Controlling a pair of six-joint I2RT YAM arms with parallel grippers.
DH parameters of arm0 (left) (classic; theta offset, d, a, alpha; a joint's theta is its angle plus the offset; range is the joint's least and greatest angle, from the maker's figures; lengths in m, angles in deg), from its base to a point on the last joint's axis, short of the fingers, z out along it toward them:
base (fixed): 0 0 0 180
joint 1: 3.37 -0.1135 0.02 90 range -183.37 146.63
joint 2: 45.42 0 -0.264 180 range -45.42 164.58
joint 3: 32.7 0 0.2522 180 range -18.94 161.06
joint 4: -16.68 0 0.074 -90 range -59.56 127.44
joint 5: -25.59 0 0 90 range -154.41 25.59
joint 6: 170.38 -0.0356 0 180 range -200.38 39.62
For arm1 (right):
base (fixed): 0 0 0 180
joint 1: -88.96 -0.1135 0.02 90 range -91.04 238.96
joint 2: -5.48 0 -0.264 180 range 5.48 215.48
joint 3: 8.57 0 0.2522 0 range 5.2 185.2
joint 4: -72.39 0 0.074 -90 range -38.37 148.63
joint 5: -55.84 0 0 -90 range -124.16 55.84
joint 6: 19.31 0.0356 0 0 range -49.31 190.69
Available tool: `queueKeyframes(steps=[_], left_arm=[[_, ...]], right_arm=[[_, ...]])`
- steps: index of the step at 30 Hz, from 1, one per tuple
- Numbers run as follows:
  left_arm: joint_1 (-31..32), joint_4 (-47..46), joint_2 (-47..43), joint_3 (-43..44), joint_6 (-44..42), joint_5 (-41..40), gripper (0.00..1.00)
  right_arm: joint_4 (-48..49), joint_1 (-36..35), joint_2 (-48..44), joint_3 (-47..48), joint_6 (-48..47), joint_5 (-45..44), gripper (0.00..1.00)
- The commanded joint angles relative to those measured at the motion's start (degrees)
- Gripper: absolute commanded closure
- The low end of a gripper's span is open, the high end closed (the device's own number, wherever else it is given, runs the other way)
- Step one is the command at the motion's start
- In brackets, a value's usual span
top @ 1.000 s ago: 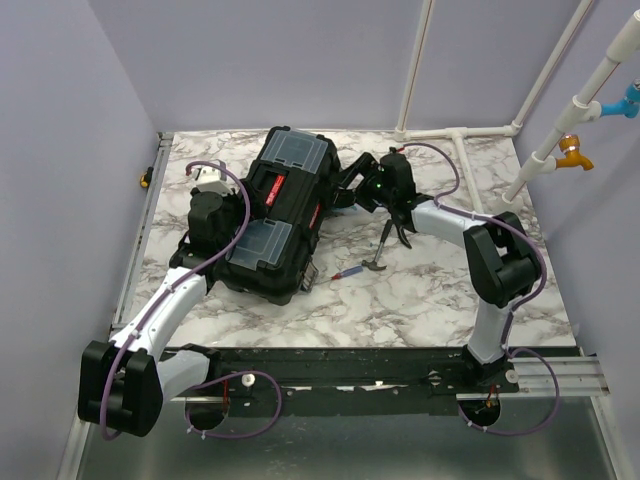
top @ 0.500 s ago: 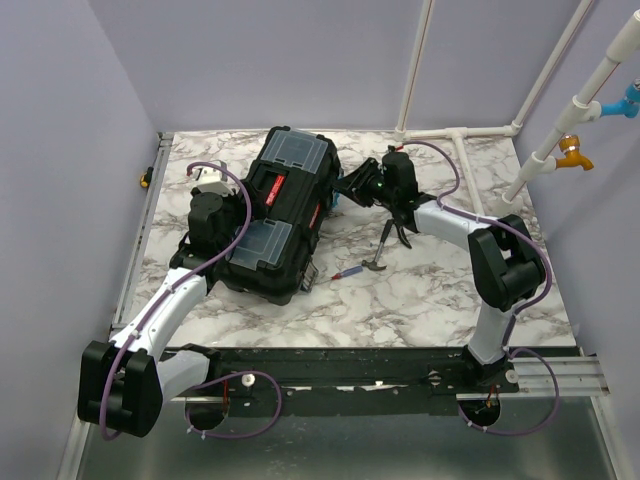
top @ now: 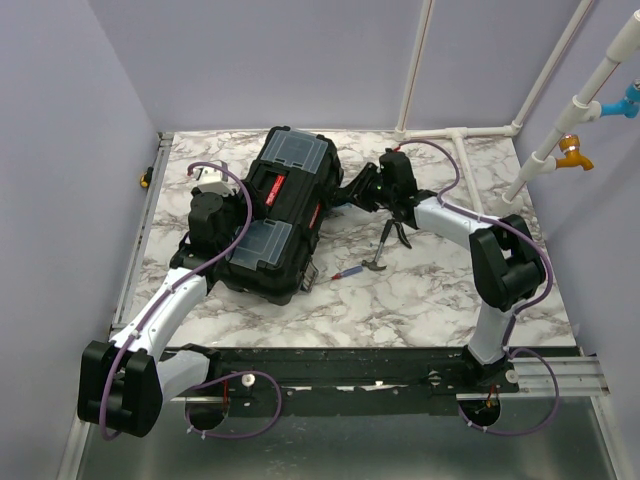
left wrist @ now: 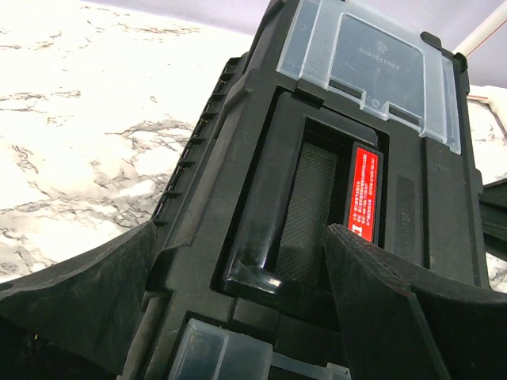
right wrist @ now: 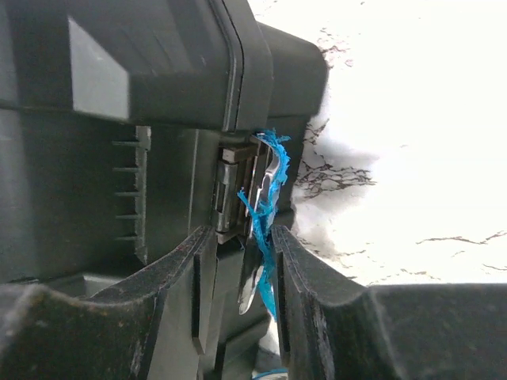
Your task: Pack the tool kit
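Note:
The black toolbox (top: 262, 262) lies slanted left of the table's middle, lid up, with a red handle label (left wrist: 365, 192) and a grey clear compartment (left wrist: 372, 59). My left gripper (left wrist: 245, 237) is open wide, one finger (left wrist: 79, 305) beside the box's left edge and the other finger (left wrist: 396, 313) over the handle recess. My right gripper (right wrist: 242, 233) is at the box's right side (top: 345, 192), closing around the latch (right wrist: 238, 186), which has a frayed blue strip (right wrist: 268, 198) hanging from it. Dark pliers (top: 390, 235) and a small tool with a red and blue handle (top: 358, 270) lie on the marble to the right.
A white pipe frame (top: 460, 132) runs along the back right of the table. A small yellow part (top: 145, 180) sits at the left edge. Lilac walls close in the back and both sides. The arms' black base rail (top: 380, 375) spans the near edge.
My right gripper has partly closed from wide open around the latch at the toolbox's right side and shifted slightly toward the box. The left arm and toolbox have not moved.

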Motion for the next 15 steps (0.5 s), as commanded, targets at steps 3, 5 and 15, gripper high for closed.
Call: queueKeyframes(steps=[3, 5, 15], left_arm=[[2.57, 8.98, 2.64, -3.56, 2.11, 6.31, 0.13], [2.61, 8.96, 2.60, -3.65, 2.02, 6.11, 0.13], [2.90, 9.03, 2.85, -3.48, 1.89, 6.01, 0.13]], right_arm=[[-2.99, -0.32, 0.16, -0.36, -2.53, -1.86, 0.73], [-3.33, -0.32, -0.28, -0.18, -3.09, -2.63, 0.84], [-15.40, -0.26, -4.04, 7.35, -12.34, -8.62, 0.99]])
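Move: The latch plate with the frayed blue edge on the tool box's right side is almost between the right fingers, about 1 cm ahead, 1 cm to the right and 1 cm below. The box's middle is some 14 cm to that hand's left and 2 cm back; the bare silver latch is 15 cm back and 7 cm left; the hammer lies 10 cm back, 8 cm right, well below. From the left hand the blue-edged latch is about 20 cm right, 7 cm ahead, lower. Rightwards by about 2 cm and down some 2 cm, rising slightly at the end, the right hand shifts outward from the tool box's side, rolling its left side down about 10 degrees. Its half-open fingers close early on and pinch the blue-edged latch plate, stopping short of shut. The left hand stays put, fingers open at the lid. ##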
